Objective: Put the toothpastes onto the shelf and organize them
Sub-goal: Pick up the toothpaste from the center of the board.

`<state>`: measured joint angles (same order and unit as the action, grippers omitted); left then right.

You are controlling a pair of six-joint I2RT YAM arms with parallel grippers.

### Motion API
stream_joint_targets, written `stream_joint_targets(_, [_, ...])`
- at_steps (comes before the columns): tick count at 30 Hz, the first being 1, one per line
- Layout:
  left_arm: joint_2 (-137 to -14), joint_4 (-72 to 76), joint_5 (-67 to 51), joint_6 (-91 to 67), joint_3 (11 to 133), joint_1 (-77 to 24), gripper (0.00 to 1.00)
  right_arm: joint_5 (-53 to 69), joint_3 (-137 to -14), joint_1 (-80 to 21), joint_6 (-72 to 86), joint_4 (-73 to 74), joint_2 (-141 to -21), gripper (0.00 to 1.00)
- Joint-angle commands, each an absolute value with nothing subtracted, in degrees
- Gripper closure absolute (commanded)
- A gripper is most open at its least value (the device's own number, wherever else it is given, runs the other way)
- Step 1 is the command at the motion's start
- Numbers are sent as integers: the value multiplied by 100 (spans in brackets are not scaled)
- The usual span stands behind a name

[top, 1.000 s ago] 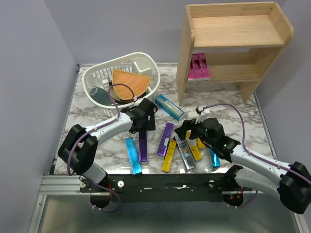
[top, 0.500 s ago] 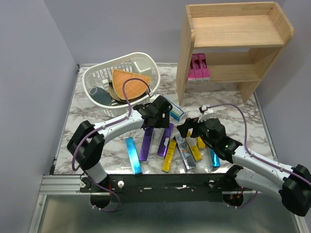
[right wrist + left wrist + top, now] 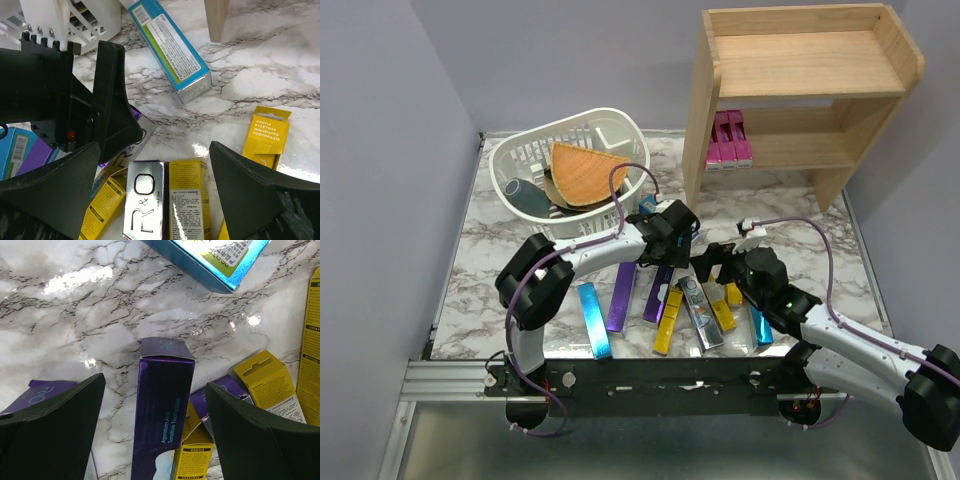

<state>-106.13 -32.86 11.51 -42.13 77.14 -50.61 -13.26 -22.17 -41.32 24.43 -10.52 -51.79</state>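
Note:
Several toothpastes lie loose at the table's front: a blue carton (image 3: 592, 320), two purple cartons (image 3: 622, 295) (image 3: 660, 287), a yellow one (image 3: 668, 322), a silver one (image 3: 700, 312). Pink cartons (image 3: 730, 140) stand on the lower tier of the wooden shelf (image 3: 800, 90). My left gripper (image 3: 672, 235) is open; in its wrist view it (image 3: 155, 382) straddles a purple carton (image 3: 162, 415) without touching it. My right gripper (image 3: 713, 263) is open just right of the left one, and it (image 3: 155, 147) hovers over a silver carton (image 3: 145, 205) and a yellow carton (image 3: 187, 200).
A white basket (image 3: 520, 150) with an orange wedge stands at the back left. A blue carton (image 3: 170, 47) lies by the shelf leg (image 3: 217, 17). The left gripper's black body (image 3: 75, 95) sits close to my right gripper's left finger. Another yellow carton (image 3: 265, 135) lies to the right.
My left gripper has swung right, from over the left purple carton to the middle of the pile, close to the right gripper. The right gripper has shifted slightly. No carton has been picked up.

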Motion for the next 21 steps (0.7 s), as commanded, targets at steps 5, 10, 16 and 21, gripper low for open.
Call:
stream_joint_targets(5, [-11074,-3217,879,-4157,7928,-5115,23,-1547,-2153,-4175,2522,-1046,-5159,1])
stream_joint_targets(10, [-11118,-3191,844,-4236,7735,-5115,39,-1512,-2145,-4184,2531,-1072,-5159,1])
stream_joint_targets(16, [-10601,-3164,1168,-4262,7462,-5054,57,-1363,-2083,-4184,2496,-1203,-5080,1])
stream_joint_targets(21, [-9566,-2954,1449,-4412,7033,-4843,60,-942,-1943,-4184,2435,-1485,-4940,1])
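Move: The purple toothpaste at the board's centre lies under the left hand, its far end between the open fingers; its middle is some 5 cm back, 1 cm to the left and 4 cm below. The other purple box is about 10 cm to the left of that middle and 3 cm nearer, the yellow box 8 cm nearer and 2 cm right, and the teal box some 16 cm farther out and 2 cm right. From the right hand, the toothpaste's middle is about 12 cm left, 5 cm back and 9 cm down. The purple toothpaste is pinched across its width near its far end by the left hand, which sinks about 3 cm with fingers astride it, closing from wide open to about half. With the box held, the hand then draws some 2 cm to the left and begins to rise, up about 1 cm. ##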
